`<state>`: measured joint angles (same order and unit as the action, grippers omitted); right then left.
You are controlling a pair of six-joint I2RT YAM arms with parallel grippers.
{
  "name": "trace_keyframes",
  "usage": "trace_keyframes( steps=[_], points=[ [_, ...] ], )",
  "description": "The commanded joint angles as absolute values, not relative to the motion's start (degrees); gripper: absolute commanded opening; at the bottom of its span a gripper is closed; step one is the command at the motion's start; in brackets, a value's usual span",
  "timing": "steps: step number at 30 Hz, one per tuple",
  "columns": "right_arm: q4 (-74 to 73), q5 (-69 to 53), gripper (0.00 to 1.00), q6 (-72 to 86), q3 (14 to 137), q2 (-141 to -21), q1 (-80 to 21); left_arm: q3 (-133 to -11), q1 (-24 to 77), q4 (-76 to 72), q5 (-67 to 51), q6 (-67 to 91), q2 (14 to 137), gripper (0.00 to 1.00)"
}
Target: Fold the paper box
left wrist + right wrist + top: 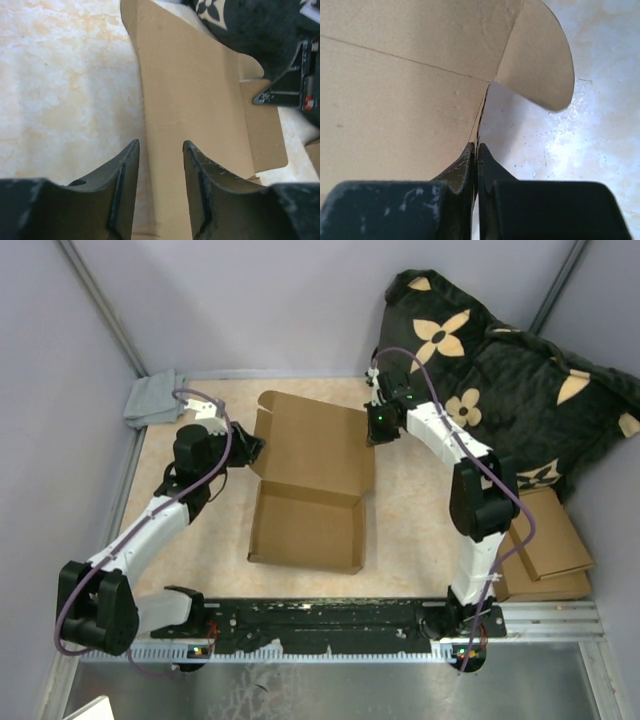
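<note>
The paper box [310,490], plain brown cardboard, lies mid-table with its tray toward me and its lid [315,445] raised at the back. My right gripper [375,435] is at the lid's right edge. In the right wrist view that gripper [476,145] is shut on the thin cardboard edge [482,107], below a rounded flap [540,65]. My left gripper [255,448] is at the lid's left edge. In the left wrist view its jaws [160,142] stand open, with the lid's left edge [145,100] running between the fingers without touching them.
A grey cloth [152,400] lies at the back left corner. A black cushion with tan flowers [500,370] fills the back right. Flat cardboard pieces [545,540] are stacked at the right edge. The arms' black base rail [330,615] runs along the near edge.
</note>
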<state>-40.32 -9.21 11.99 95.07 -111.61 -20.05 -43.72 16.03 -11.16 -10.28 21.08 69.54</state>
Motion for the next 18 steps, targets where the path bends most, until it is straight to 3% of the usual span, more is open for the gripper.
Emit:
trace_keyframes(
  steps=[1, 3, 8, 14, 18],
  points=[
    [-29.88, -3.22, 0.0, 9.76, 90.08, -101.26, -20.44, -44.74, 16.22, -12.22, -6.79, 19.76, 65.69, 0.52],
    [-24.74, -1.82, 0.0, 7.72, 86.16, -97.32, -20.92, -46.39, 16.26, -9.76, -5.4, 18.84, 64.56, 0.6],
    [-11.63, -2.44, 0.0, 3.05, 74.81, -86.39, -21.44, -53.02, 16.26, -1.93, -2.17, 14.9, 63.39, 0.66],
    [1.07, -6.17, 0.0, 0.04, 64.46, -77.64, -21.67, -61.18, 16.17, 5.11, -4.62, 10.16, 67.32, 0.65],
    [0.9, -7.02, 0.0, 1.32, 62.76, -75.76, -21.71, -65.51, 16.25, 10.4, -11.99, 9.4, 70.17, 0.61]
  ],
)
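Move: The right hand already pinches the lid's right edge, with the lid's middle about 13 cm to its left, level with it in reach and a touch higher. The flap along the lid's far edge is centred 7 cm ahead and 12 cm left, while the box tray lies some 20 cm back, 15 cm left and about 8 cm below. For the left hand, whose opening fingers straddle the left edge, the lid's middle is about 12 cm to the right and 4 cm lower. Keeping its shut fingers on the lid's right edge, the right hand carries that edge up off the table side by about 12 cm, drifting a little back and right, while the wrist tips the fingers from steeply down towards forward by nearly 40 degrees. Meanwhile the left hand opens wider around the left edge and comes free of it, rising some 10 cm and easing slightly left and, late on, forward, with its fingers left open and tipping up a little. ##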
